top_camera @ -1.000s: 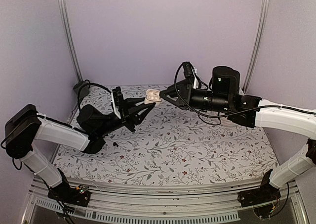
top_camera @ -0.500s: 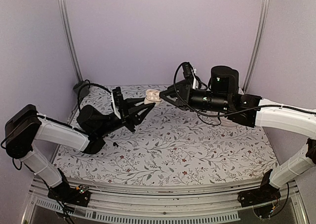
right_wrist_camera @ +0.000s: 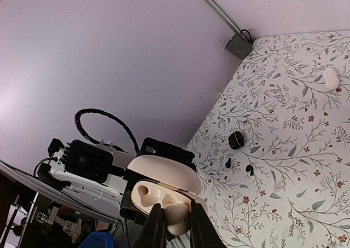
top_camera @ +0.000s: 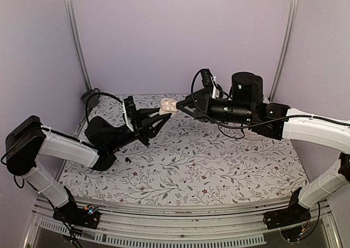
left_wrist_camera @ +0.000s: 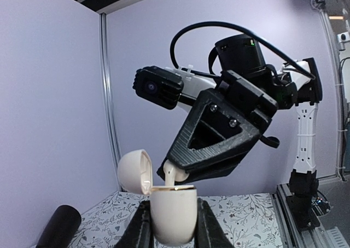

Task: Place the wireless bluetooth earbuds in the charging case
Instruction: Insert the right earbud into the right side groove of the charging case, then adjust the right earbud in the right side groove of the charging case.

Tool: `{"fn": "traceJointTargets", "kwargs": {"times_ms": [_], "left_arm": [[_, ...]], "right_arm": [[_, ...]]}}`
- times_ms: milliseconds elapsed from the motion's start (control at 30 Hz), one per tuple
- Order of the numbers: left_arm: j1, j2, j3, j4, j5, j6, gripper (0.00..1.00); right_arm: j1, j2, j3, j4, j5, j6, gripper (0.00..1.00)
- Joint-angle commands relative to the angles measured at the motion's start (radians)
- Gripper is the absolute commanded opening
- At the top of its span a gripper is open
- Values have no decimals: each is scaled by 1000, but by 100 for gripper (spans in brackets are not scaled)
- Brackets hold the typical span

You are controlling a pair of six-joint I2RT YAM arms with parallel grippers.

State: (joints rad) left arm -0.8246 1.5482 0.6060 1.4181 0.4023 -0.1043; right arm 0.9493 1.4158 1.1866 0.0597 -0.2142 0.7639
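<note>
My left gripper [left_wrist_camera: 173,211] is shut on an upright cream charging case [left_wrist_camera: 173,215], whose lid [left_wrist_camera: 135,171] is hinged open to the left. The case [top_camera: 168,106] hangs above the back of the table. My right gripper [right_wrist_camera: 174,218] is shut on a cream earbud [right_wrist_camera: 178,221]. The earbud [left_wrist_camera: 174,176] has its stem dipped into the case's open top, and its head is still above the rim. One socket of the case [right_wrist_camera: 143,192] shows bare. Two tiny glossy black buds [right_wrist_camera: 228,163] [right_wrist_camera: 249,169] lie on the floral cloth, apart from both grippers.
A black round object [right_wrist_camera: 235,139] rests near the two black buds. A small white object [right_wrist_camera: 331,77] lies farther back on the cloth. A grey box [top_camera: 87,96] with a cable sits in the back left corner. Purple walls close in the sides and the back.
The right gripper has held still at the case with the cream earbud. The left arm and the case have held still.
</note>
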Motion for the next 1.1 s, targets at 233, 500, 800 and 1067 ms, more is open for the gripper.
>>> {"fn": "traceJointTargets", "kwargs": {"times_ms": [233, 500, 800, 1067], "left_arm": [[5, -43, 20, 219, 6, 4, 0], [5, -35, 21, 223, 6, -1, 0], [5, -23, 30, 231, 25, -27, 0], [5, -26, 24, 231, 26, -39, 0]], "right_arm": [[-13, 28, -17, -175, 103, -30, 18], [-12, 6, -7, -163, 107, -52, 29], [-12, 1, 78, -167, 160, -134, 39], [-11, 6, 106, -120, 128, -197, 49]]}}
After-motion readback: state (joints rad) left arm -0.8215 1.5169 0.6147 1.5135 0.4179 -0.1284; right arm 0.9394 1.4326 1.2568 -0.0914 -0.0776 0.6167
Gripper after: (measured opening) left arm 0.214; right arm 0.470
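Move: Just left of the right fingertips, the case's right groove lies about 1 cm to the left, 2 cm below and level fore-and-aft; the right earbud is still between those fingers, stem down, roughly 1 cm below the hand point. The case's middle is some 3 cm left and 3 cm below, its open lid about 2 cm farther out than that middle. From the left hand, which grips the case, the groove lies about 3 cm right and 2 cm up. Opening its fingers around the earbud, the right hand lets go and drops about 5 cm, easing forward and to the right, clear of the case, with a roll of some 10 degrees; it then climbs back about 4 cm, still opening. The left hand keeps its pinch on the case and lifts it some 3.5 cm, drawing slightly back and left, away from the right fingers. ##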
